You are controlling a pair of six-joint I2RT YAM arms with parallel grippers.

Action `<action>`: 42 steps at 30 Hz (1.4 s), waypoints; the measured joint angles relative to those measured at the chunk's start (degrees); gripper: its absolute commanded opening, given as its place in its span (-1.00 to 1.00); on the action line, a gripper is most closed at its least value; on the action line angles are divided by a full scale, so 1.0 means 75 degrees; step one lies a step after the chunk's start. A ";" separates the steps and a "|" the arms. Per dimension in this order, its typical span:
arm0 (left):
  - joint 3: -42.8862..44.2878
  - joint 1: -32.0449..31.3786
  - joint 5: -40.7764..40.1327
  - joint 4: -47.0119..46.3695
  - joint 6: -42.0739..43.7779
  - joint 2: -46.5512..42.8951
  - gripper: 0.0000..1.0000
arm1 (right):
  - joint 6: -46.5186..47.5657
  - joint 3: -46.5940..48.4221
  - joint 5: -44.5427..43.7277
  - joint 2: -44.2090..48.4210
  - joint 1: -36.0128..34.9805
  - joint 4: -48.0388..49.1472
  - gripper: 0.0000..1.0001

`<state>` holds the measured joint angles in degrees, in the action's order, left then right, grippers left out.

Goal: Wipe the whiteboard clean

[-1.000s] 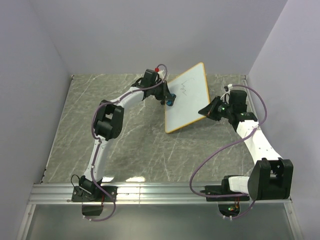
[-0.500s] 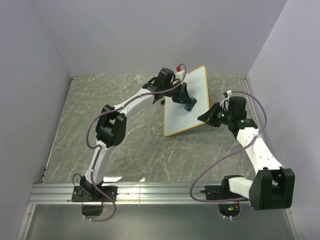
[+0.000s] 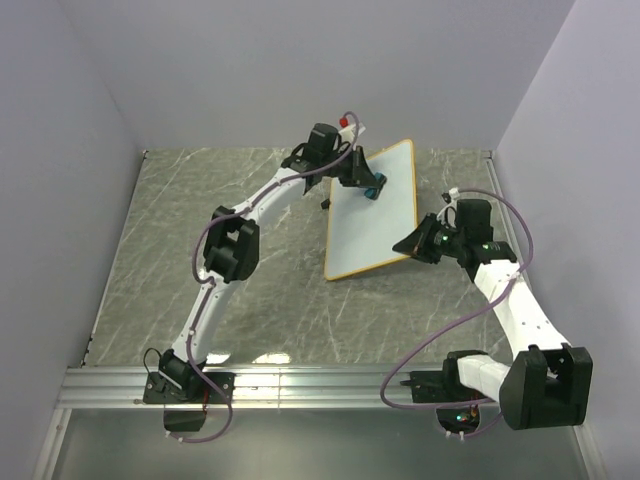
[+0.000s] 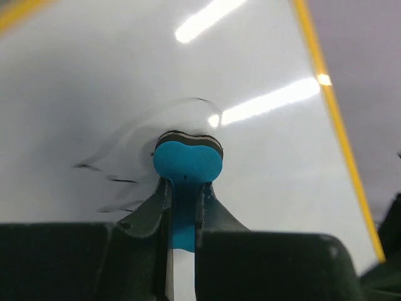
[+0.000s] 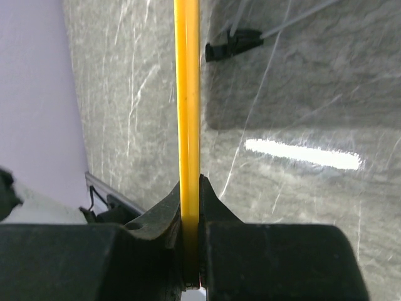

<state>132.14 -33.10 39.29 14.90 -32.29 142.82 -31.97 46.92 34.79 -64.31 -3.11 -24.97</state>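
The whiteboard, white with an orange-yellow rim, is held up at a tilt over the table's far right. My right gripper is shut on its near right edge; in the right wrist view the yellow rim runs straight up from between the jaws of that gripper. My left gripper is shut on a blue eraser, whose dark felt face presses on the whiteboard near its far edge. In the left wrist view the eraser sticks out past the gripper, with faint smeared strokes left of it.
Grey marble-patterned tabletop lies under the board, closed in by walls at left, back and right. An aluminium rail runs along the near edge. A small black thing lies on the tabletop, partly under the board.
My left gripper carried the eraser from the board's left edge across its face, then toward the far edge. The dark scribble no longer shows from above. The right arm shifted slightly, still gripping.
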 measured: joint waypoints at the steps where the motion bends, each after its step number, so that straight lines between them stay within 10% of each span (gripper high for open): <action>1: 0.0082 0.0102 -0.0050 -0.0035 -0.0006 0.0131 -0.99 | 0.0015 0.0000 0.0032 0.0003 -0.0003 -0.0047 -1.00; 22: 0.0498 0.0749 -0.0498 0.0128 0.0720 0.0874 -0.99 | 0.0198 0.0009 0.0475 -0.0221 -0.0280 -0.0574 -1.00; 42: -0.3258 -0.0542 -0.0006 0.0038 0.1099 -0.2034 -0.99 | 0.0152 -0.0076 0.0612 -0.0175 -0.0350 -0.0933 -1.00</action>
<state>107.70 -37.17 39.24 15.18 -24.05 127.57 -30.83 46.35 39.38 -65.63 -5.74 -31.97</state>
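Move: The left hand already holds the eraser on the sloping whiteboard; the leftover marks lie about 6 cm ahead of this hand, 1 cm left and 4 cm lower. The board's middle is some 8 cm back, 1 cm right and 4 cm below it. From the right hand, gripping the right edge, the board's middle is roughly 8 cm ahead, 8 cm left and 6 cm below, the eraser about 17 cm ahead, 6 cm left and 3 cm below. Left hand rubs the eraser about 7 cm forward and down-left, then 15 back; right hand draws board back. ##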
